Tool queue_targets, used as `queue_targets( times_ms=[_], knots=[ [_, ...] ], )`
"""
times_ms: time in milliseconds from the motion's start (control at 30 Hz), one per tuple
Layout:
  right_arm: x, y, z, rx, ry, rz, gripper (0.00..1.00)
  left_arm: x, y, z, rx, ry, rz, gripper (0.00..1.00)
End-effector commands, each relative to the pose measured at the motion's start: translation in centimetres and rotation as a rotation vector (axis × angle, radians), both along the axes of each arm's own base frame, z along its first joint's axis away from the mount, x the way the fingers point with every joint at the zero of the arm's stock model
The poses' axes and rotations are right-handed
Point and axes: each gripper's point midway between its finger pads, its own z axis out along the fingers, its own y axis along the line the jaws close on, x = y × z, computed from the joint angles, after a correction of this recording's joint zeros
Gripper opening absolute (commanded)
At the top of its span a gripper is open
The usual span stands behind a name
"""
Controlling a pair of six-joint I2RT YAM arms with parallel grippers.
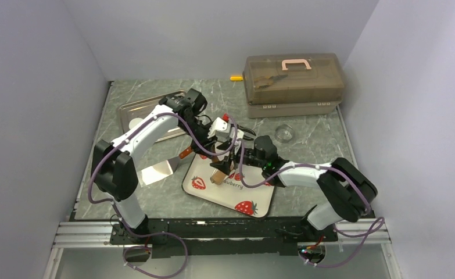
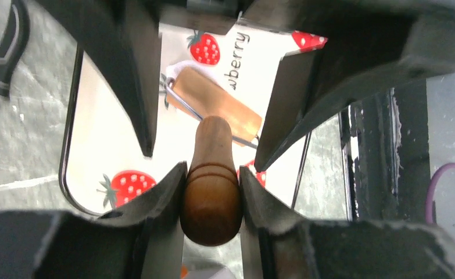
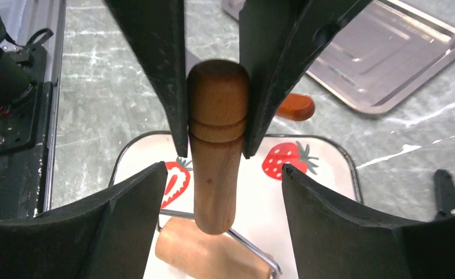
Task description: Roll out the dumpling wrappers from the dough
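Note:
A wooden roller with a brown handle (image 2: pixel 212 192) and a pale cylinder (image 2: pixel 216 104) rests on the strawberry plate (image 1: pixel 254 192). My left gripper (image 2: pixel 211 174) is shut on the rounded end of the handle. The right gripper (image 3: pixel 224 174) stands open, its fingers (image 3: pixel 126 226) wide apart on either side of the handle's lower part without touching it. From above, both grippers meet over the plate's far left part around the roller (image 1: pixel 219 174). A pale patch (image 2: pixel 177 65) at the cylinder's end may be the dough; most of it is hidden. One round white dumpling wrapper shows on the steel tray.
A metal scraper (image 1: pixel 158 171) with an orange-brown handle lies left of the plate. A steel tray (image 1: pixel 149 113) sits at the back left, a translucent toolbox (image 1: pixel 293 81) at the back right, and a clear round ring (image 1: pixel 283 133) in front of it. Walls enclose three sides.

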Motion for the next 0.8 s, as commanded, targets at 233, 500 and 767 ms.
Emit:
queue_targets(
  times_ms=[233,500,767],
  knots=[
    [-0.6,-3.5,8.9,0.054,0.034,0.011,0.77,-0.9,2.1,0.3,0.033,0.050,0.180,0.00],
    [11.0,-6.1,6.8,0.129,0.646,-0.375,0.87,-2.0,2.2,0.6,0.008,0.069,0.185,0.00],
    [14.6,0.9,0.3,0.017,0.986,-0.460,1.00,-2.4,2.9,0.5,0.016,0.039,0.194,0.00]
  ],
)
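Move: The tray's far left corner lies about 12 cm ahead of the right hand, 2 cm to its left and 12 cm below. The shears are roughly 15 cm ahead and 7 cm to the right, at that same height. The roller sits some 9 cm below this hand, 2 cm back and 2 cm right. From the left hand the roller is about 3 cm back, 3 cm right and 12 cm down. Upward and to the right, the already open right hand lifts clear of the roller's handle, climbing about 10 cm. It then arcs some 16 cm forward and sinks again just beyond the tray's far left corner, fingers opening fully and tipping down about 45 degrees. The left hand keeps its grip on the handle, easing 2 cm left with a small counter-clockwise turn. ##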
